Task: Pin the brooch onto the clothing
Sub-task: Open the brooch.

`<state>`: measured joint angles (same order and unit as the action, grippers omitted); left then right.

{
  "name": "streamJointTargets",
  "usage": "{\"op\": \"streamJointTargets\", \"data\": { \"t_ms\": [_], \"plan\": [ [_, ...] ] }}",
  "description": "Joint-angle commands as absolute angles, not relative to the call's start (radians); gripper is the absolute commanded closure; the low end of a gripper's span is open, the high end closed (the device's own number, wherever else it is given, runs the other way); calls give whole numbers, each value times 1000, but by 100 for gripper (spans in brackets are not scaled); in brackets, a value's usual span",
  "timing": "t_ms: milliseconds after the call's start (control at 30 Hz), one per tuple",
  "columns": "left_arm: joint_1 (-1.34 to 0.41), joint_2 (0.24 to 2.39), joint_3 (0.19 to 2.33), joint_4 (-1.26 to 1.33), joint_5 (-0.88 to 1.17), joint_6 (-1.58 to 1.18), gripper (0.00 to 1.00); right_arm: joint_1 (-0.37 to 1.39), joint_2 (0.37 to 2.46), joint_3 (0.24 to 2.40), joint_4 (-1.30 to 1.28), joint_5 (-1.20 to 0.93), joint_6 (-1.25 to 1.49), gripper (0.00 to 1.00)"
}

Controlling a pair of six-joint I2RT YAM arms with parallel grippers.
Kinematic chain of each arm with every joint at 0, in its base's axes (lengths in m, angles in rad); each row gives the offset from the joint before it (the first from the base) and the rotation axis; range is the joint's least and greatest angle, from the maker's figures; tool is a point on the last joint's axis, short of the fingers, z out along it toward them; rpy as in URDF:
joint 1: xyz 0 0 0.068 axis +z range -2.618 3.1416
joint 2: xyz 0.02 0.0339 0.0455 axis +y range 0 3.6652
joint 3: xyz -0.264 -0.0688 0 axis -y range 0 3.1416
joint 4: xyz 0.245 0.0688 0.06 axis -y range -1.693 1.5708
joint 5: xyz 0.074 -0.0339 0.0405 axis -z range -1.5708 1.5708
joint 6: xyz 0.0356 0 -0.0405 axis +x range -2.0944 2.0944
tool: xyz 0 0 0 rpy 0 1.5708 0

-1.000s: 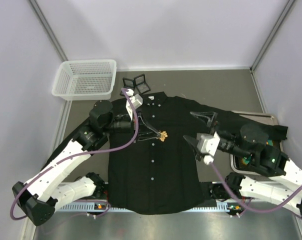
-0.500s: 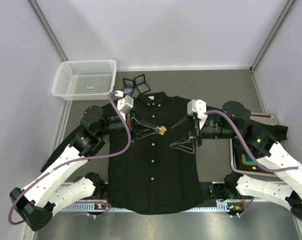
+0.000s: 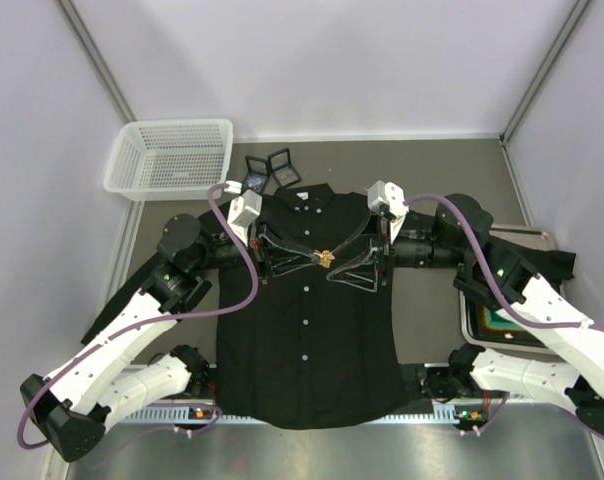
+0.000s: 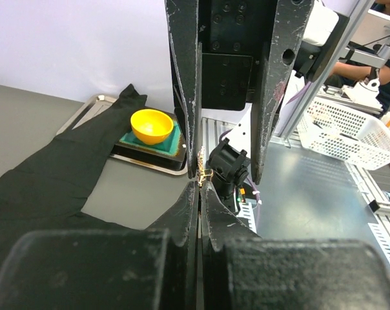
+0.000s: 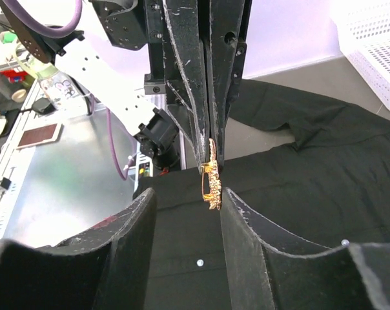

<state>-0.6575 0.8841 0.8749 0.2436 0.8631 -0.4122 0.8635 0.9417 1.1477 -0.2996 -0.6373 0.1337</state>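
The black shirt (image 3: 307, 340) lies flat on the table, buttons up. A small gold brooch (image 3: 325, 258) hangs high above its chest. My left gripper (image 3: 317, 257) is shut on the brooch, pinching its top edge between the fingertips; the brooch (image 4: 202, 169) shows just past the tips of the left gripper (image 4: 200, 184). My right gripper (image 3: 334, 266) faces it from the right, open. In the right wrist view the brooch (image 5: 211, 184) hangs between the two fingers of the right gripper (image 5: 187, 194), close against the right-hand finger (image 5: 237, 213), above the shirt (image 5: 324, 168).
A white basket (image 3: 170, 155) stands at the back left, with two small dark cases (image 3: 272, 168) beside the collar. A metal tray (image 3: 487, 325) sits at the right under a sleeve; it holds a yellow bowl (image 4: 151, 124).
The right arm has swung in from the right side to the shirt's chest, and its jaws have narrowed around the brooch. The left gripper has lifted the brooch slightly toward the collar.
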Motion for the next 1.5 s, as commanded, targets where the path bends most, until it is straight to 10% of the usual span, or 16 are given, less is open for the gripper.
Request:
{"op": "streamJointTargets", "data": {
  "t_ms": [0, 633, 1467],
  "plan": [
    [-657, 880, 874, 318, 868, -426, 100, 856, 954, 1177, -221, -650, 195, 57],
    [-658, 873, 884, 302, 877, -437, 100, 854, 994, 1193, -236, -560, 222, 100],
    [-719, 927, 904, 310, 890, -426, 100, 871, 1065, 1246, -387, -408, 115, 95]
  ]
}}
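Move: The brooch sits in my left fingertips, about 1 cm to the right of that hand's point. From my open right hand, whose fingers point left at it, the brooch lies some 2 cm to the left and about 1 cm farther forward, nearly level. The left fingertips are just beyond, about 3 cm to the left and 1 cm ahead. The shirt's middle lies roughly 35 cm below, 4 cm ahead and 6 cm left of my right hand. I close my half-open right fingers onto the free side of the brooch while easing that hand about 1.5 cm forward and 1 cm left. Once shut, they keep the pinch and I draw down about 1.5 cm, drifting forward and a little back to the right. My left hand keeps its shut grip, nearly still at first, then follows about 1 cm down and to the right. ##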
